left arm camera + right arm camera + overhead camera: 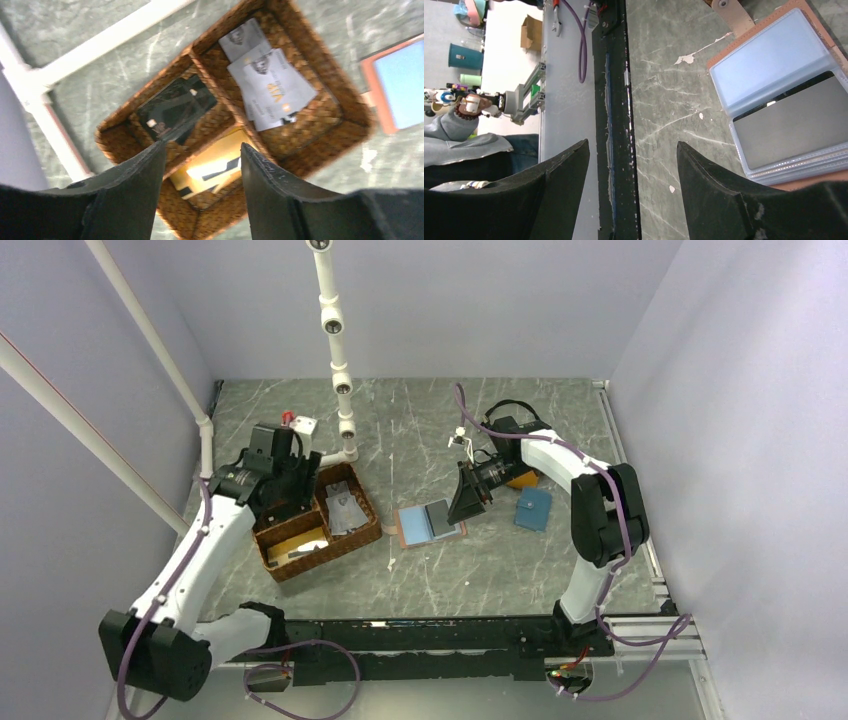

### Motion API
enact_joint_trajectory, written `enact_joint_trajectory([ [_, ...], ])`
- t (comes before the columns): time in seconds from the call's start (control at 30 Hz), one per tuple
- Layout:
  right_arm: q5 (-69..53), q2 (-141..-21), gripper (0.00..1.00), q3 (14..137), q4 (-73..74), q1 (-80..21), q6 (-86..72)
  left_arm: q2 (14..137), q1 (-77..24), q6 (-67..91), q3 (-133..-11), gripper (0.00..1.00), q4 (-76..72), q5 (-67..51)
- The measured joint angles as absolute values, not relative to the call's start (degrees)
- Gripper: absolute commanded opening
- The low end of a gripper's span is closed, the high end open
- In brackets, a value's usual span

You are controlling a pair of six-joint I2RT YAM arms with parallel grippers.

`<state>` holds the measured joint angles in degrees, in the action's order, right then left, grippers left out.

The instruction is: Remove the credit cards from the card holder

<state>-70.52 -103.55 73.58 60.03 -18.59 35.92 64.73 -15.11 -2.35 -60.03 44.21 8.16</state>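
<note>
The salmon-pink card holder lies open on the table, light-blue pockets up, with a grey-silver credit card in its right half. In the right wrist view the holder and that card show at the right. My right gripper is open and empty just right of the holder; in its own view it hangs over bare table. My left gripper is open and empty above the basket; it also shows in its own view. Grey-silver cards lie in the basket's right compartment.
The wicker basket also holds a black card and a yellow card. A teal-blue wallet and an orange wallet lie near the right arm. White pipe frame stands behind. The table's black front rail is near.
</note>
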Motion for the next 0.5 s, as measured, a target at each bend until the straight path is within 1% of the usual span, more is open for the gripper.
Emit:
enact_joint_trajectory([
  [0.3,-69.4,-104.0,0.67,74.0,59.9,-18.6,35.5,56.8,-15.1,15.7,-58.8,0.82,41.3,-0.9],
  [0.5,-67.1,-104.0,0.67,74.0,58.8,-18.7,33.8,57.0,-15.1,23.7,-56.6,0.93,36.9,-6.8],
])
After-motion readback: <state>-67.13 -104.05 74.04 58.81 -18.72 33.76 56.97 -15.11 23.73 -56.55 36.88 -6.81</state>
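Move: The dark card still in the open card holder lies about 33 cm to the right of my left hand, roughly level with it in reach and some 16 cm below. On the way, the white cards in the basket lie about 10 cm right and 4 cm ahead; the black card in its left compartment is about 5 cm left and 3 cm ahead. From my right hand the dark card is some 6 cm ahead, 6 cm left and 13 cm lower. Empty, my left hand travels about 6 cm to the right above the basket, towards the open card holder, climbing nearly 4 cm and then levelling off. On the way I roll it some 30 degrees so the fingers swing to point more to the right, and I spread them from a little over half open to nearly wide. ##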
